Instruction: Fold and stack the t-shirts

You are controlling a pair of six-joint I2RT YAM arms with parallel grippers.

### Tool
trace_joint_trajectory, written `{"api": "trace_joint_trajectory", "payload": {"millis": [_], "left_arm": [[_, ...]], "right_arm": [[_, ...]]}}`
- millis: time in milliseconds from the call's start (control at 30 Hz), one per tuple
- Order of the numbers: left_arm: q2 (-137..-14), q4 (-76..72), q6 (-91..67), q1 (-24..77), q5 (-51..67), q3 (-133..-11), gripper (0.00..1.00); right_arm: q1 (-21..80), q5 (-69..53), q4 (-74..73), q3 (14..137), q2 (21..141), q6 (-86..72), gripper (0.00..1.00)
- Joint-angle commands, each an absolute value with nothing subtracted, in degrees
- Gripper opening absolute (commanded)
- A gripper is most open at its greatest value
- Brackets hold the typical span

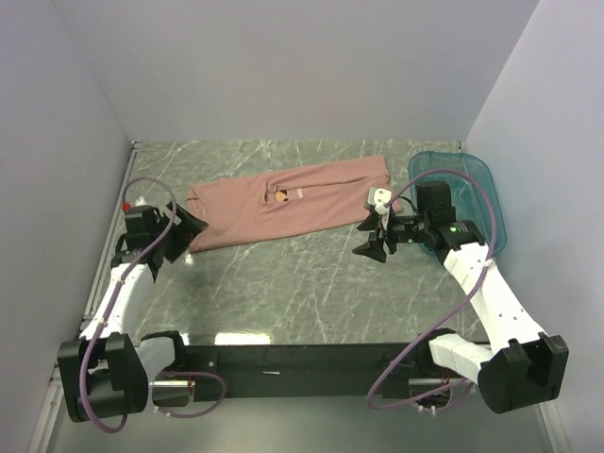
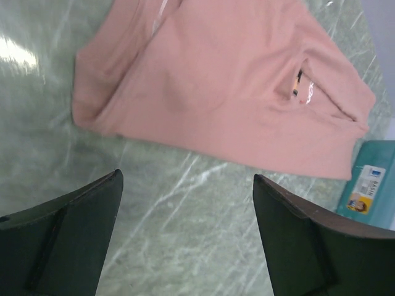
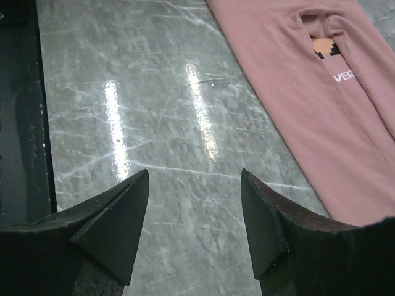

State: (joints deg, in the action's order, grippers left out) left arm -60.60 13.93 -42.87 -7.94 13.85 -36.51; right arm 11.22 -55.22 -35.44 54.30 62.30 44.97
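Note:
A dusty-pink t-shirt (image 1: 288, 202) lies folded lengthwise into a long strip across the back of the marble table, with a small orange print and white text showing through a gap at its middle (image 3: 330, 55). My left gripper (image 1: 192, 226) hovers at the strip's left end (image 2: 234, 80), open and empty. My right gripper (image 1: 376, 241) hangs just off the strip's near right end, open, with only bare marble between its fingers (image 3: 194, 185).
A translucent teal plastic tub (image 1: 464, 193) stands at the back right, behind the right arm; its labelled corner (image 2: 370, 185) shows in the left wrist view. Grey walls close in the table on three sides. A dark rail (image 1: 311, 357) runs along the near edge.

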Motion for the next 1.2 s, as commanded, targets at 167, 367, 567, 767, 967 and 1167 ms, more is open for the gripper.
{"api": "trace_joint_trajectory", "payload": {"millis": [167,367,567,767,967,1167], "left_arm": [[-60.91,6.16,-55.80,-7.91,17.93,-29.45,0.90],[-63.81,5.89,-59.76,-5.90,14.68,-29.00,0.88],[-66.79,6.85,-63.45,-1.33,9.50,-30.32,0.88],[-69.17,6.51,-65.65,1.21,7.03,-31.64,0.88],[-70.75,5.01,-67.14,2.54,6.42,-31.82,0.88],[-72.42,5.71,-69.43,4.13,4.49,-32.69,0.88]], "right_arm": [[11.16,-56.43,-33.40,55.37,63.46,42.80,0.68],[11.16,-56.16,-32.87,55.11,63.63,42.19,0.68],[11.16,-55.99,-32.78,55.02,63.81,42.19,0.68],[11.16,-55.72,-33.05,55.11,63.72,42.36,0.68],[11.16,-55.81,-33.05,55.02,63.90,42.54,0.68],[11.08,-55.99,-33.22,55.11,64.16,42.54,0.68]]}}
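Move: The near edge of the folded t-shirt's left end is what the left hand goes for: the middle of that stretch lies some 7 cm to its right, 3 cm ahead and about 12 cm below. The shirt's near-left corner is about 2 cm straight ahead, its far-left corner some 20 cm straight ahead, and the print peeping out about 25 cm right and 19 cm ahead, all equally low. From the right hand that near edge lies roughly 36 cm left, 7 cm ahead, 21 cm below. Towards the t-shirt's near edge at its left end, the left hand sinks about 7.5 cm and shifts some 5 cm to the right, quickly at first, then slowing, its fingers staying wide open. The wrist tips some 15 degrees further down, rolls its left side lower by about as much, and swings slightly counter-clockwise; no touch on the cloth can be seen. ##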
